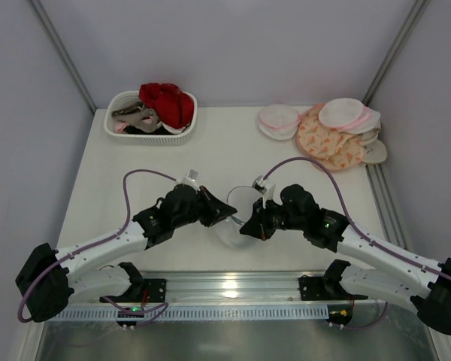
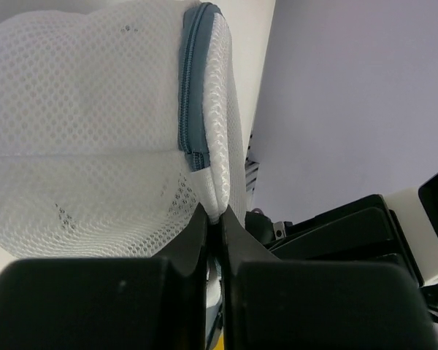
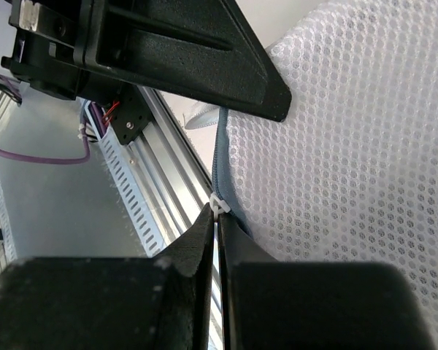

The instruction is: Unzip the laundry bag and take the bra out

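Observation:
The laundry bag [image 1: 236, 216], a round pouch of white mesh with a grey zipper rim, is held up off the table between both arms. My left gripper [image 1: 224, 213] is shut on a fold of its mesh [image 2: 217, 213], just below the zipper's end [image 2: 196, 157]. My right gripper [image 1: 249, 226] is shut on the small white zipper pull [image 3: 219, 205], at the grey zipper tape beside the mesh [image 3: 350, 160]. The left gripper's black finger [image 3: 204, 58] shows above it. The bra is hidden; no part of it shows through the mesh.
A white basket [image 1: 117, 125] at the back left holds a red garment [image 1: 167, 101] and a grey-pink one [image 1: 132, 114]. Pink-rimmed round pouches [image 1: 278, 119] and peach patterned pouches [image 1: 328, 141] lie at the back right. A metal rail [image 1: 225, 287] runs along the near edge.

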`<state>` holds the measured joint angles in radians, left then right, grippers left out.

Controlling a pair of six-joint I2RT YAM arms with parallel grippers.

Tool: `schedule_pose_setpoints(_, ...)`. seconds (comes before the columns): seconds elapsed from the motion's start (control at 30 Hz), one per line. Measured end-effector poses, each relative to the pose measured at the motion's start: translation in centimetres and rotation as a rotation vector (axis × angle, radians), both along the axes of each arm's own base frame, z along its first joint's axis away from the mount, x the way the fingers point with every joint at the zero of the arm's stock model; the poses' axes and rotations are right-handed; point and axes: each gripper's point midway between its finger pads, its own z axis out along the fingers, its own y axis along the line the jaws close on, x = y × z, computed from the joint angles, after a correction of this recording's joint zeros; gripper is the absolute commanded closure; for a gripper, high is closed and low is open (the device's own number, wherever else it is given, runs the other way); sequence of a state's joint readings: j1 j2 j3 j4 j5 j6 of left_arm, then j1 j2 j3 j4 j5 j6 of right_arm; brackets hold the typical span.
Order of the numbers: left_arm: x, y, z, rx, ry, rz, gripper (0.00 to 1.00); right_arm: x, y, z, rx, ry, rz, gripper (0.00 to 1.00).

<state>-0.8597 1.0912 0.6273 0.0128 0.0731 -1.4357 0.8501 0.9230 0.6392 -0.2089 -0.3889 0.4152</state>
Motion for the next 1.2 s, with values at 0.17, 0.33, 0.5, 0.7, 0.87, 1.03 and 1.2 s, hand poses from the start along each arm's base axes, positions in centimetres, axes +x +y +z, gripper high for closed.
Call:
schedule_pose_setpoints(0.17,0.3,0.3,-0.1,0.015,-0.015,0.017,1.00,0.3,-0.3,-0.4,-0.023,-0.005,-0.025,0.96)
schedule_pose_setpoints(0.33,1.5,2.0,0.4,0.042,-0.060,0.060,1.00,0.5,-1.4,-1.5,-0.094,0.009,-0.065,0.96)
schedule_pose_setpoints(0.5,2.7,3.4,0.3,0.071,-0.096,0.047,1.00,1.1,-2.4,-2.5,-0.171,0.018,-0.120,0.96)
schedule_pose_setpoints(0.7,2.8,2.2,0.0,0.118,-0.145,-0.129,1.00,2.9,-4.3,-4.3,-0.316,0.028,-0.241,0.96)
schedule_pose_setpoints(0.87,3.1,0.5,1.1,0.166,-0.253,-0.312,1.00,4.6,-5.8,-5.6,-0.439,0.023,-0.351,0.96)
schedule_pose_setpoints(1.03,5.6,0.4,1.6,0.164,-0.306,-0.408,1.00,5.5,-6.7,-5.2,-0.458,-0.014,-0.407,0.97)
schedule_pose_setpoints(1.2,8.1,-1.0,0.6,0.134,-0.269,-0.474,0.94,5.7,-7.1,-3.1,-0.401,-0.069,-0.435,0.96)
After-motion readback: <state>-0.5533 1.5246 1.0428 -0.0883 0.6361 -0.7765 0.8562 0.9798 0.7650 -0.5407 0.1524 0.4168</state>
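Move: Your left fingers already pinch the white mesh by the zip end. The zip pull lies about 3 cm back and 3 cm to their right, a centimetre lower. The laundry bag's middle hangs about 1 cm back, 1 cm right and 4 cm below them. Your right fingers already hold the zip pull; from them the zip end lies some 3 cm ahead and 3 cm left, and the bag's middle 2 cm ahead, 1 cm left and 4 cm below. Keep both grips and draw the hands apart along the zip. Swing the right gripper, with the pull, right, forward and down away from the left one, about 7 cm to the right, rolling its left side down, then lift it slightly. Take the left gripper forward some 8 cm, first veering left and then back right, tipping it up; both wrists turn clockwise some 25 degrees. ##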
